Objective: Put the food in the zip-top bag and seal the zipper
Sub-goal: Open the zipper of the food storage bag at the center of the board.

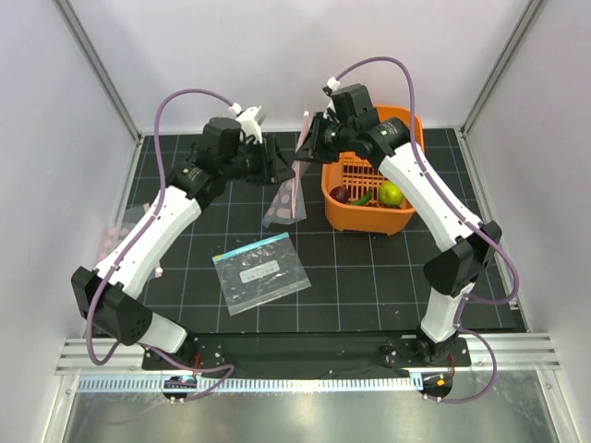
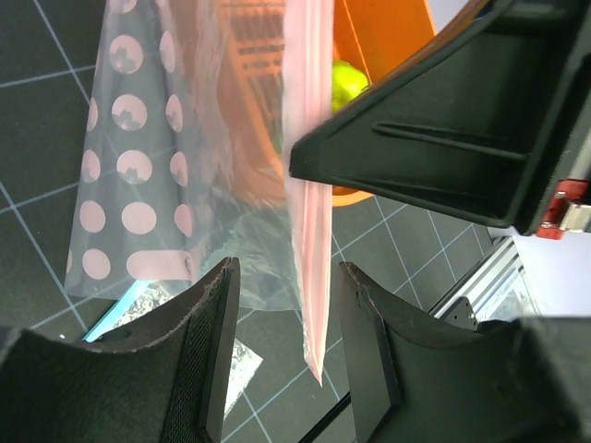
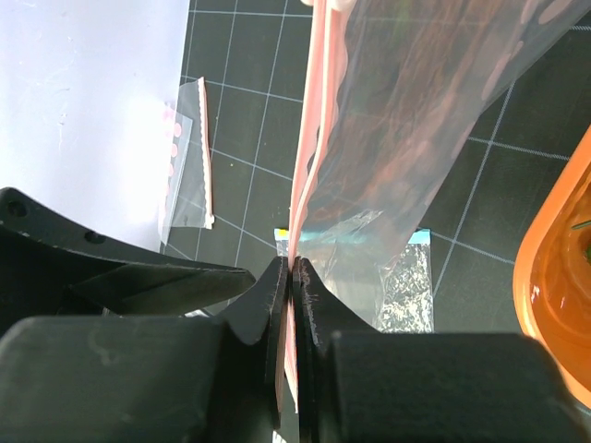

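Observation:
The zip-top bag (image 1: 284, 198) hangs from its pink zipper (image 1: 297, 185) above the mat, left of the orange basket. My right gripper (image 1: 309, 148) is shut on the zipper; in the right wrist view (image 3: 292, 277) the pink strip (image 3: 312, 138) runs up from between its closed pads. My left gripper (image 1: 275, 164) is open; in the left wrist view (image 2: 286, 351) the strip (image 2: 309, 231) hangs between its fingers without touching them. A maroon piece (image 1: 341, 194), green chili (image 1: 363, 198) and green round fruit (image 1: 391, 194) lie in the basket. The yellow pepper is not visible.
The orange basket (image 1: 399, 217) stands at the back right of the mat. A clear bag with a teal strip and white label (image 1: 261, 272) lies flat at the middle left. Another small clear bag (image 3: 189, 157) lies by the left wall.

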`<state>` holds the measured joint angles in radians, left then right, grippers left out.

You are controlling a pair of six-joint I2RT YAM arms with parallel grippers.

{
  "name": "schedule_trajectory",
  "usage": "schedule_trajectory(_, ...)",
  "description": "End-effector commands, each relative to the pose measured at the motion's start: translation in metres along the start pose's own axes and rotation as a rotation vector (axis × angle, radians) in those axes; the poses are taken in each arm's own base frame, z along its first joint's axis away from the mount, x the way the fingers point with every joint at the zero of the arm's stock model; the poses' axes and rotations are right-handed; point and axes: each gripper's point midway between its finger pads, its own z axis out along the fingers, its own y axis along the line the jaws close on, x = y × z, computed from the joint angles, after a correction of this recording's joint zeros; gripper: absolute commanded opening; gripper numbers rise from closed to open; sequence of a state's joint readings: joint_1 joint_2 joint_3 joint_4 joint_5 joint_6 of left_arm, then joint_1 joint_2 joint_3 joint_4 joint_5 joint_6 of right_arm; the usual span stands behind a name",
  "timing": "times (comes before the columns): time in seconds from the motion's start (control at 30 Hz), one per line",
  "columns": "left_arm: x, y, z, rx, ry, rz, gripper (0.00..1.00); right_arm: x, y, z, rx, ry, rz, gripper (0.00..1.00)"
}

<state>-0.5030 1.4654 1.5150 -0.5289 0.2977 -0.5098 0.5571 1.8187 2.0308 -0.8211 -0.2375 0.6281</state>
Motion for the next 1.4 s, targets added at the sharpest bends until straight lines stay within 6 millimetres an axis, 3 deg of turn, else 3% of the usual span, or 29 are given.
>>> schedule_trajectory(0.0,-0.015,-0.012,-0.004,0.018,-0.042,0.055,0.50,-0.014,0.014,-0.010,-0.027,-0.052,-0.016,0.11)
schedule_trajectory(0.3,-0.001,-0.002,0.011,-0.027,0.023,0.049,0.46,-0.015,0.014,-0.011,-0.024,-0.052,-0.006,0.11)
schedule_trajectory(0.43,0.004,0.003,0.014,-0.056,0.053,0.055,0.39,-0.015,0.014,-0.011,-0.024,-0.052,-0.004,0.11)
schedule_trajectory(0.77,0.001,0.011,0.030,-0.099,0.068,0.039,0.31,-0.009,0.013,-0.011,-0.025,-0.035,0.019,0.12)
schedule_trajectory(0.9,0.001,0.005,0.037,-0.080,0.078,0.039,0.17,-0.008,0.013,-0.010,-0.028,-0.029,0.022,0.15)
schedule_trajectory(0.93,0.001,0.002,0.037,-0.067,0.081,0.039,0.03,-0.008,0.013,-0.010,-0.027,-0.028,0.021,0.21)
schedule_trajectory(0.97,0.001,0.002,0.038,-0.066,0.083,0.034,0.00,-0.008,0.014,-0.011,-0.030,-0.029,0.016,0.27)
schedule_trajectory(1.07,0.000,0.006,0.036,-0.096,0.073,0.016,0.00,-0.006,0.015,-0.015,-0.036,-0.020,0.000,0.61)
schedule_trajectory(1.17,-0.002,0.004,0.031,-0.102,0.060,0.016,0.00,-0.005,0.011,-0.020,-0.022,-0.030,-0.026,0.64)
schedule_trajectory(1.37,-0.009,-0.007,0.021,-0.067,0.041,0.017,0.00,0.005,-0.004,-0.016,0.018,-0.024,-0.032,0.60)
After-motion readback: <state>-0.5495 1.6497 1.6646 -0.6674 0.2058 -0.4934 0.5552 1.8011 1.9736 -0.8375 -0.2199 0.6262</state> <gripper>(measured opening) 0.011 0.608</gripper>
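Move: The dotted bag hangs in the air, its pink zipper edge already pinched by the right fingers. The spot the half-open left fingers go for lies some 2 cm ahead of them, 2 cm right and 4 cm below; from the right hand that spot is about 2 cm back, 1 cm left and 5 cm down. From the left hand, the orange bin stands roughly 19 cm right and 4 cm ahead, and the flat blue-zipper bag 18 cm back and 6 cm left, both far below. The left hand sinks about 4.5 cm, easing some 2 cm forward and 2 cm right to just under the right fingertips while rolling slightly left side up, and shuts its fingers on the pink zipper edge. The right hand holds its pinch in place until the left has all but closed, then opens a little over halfway, lets go of the edge and dips about 2 cm, its spread fingers still on either side of the strip. ##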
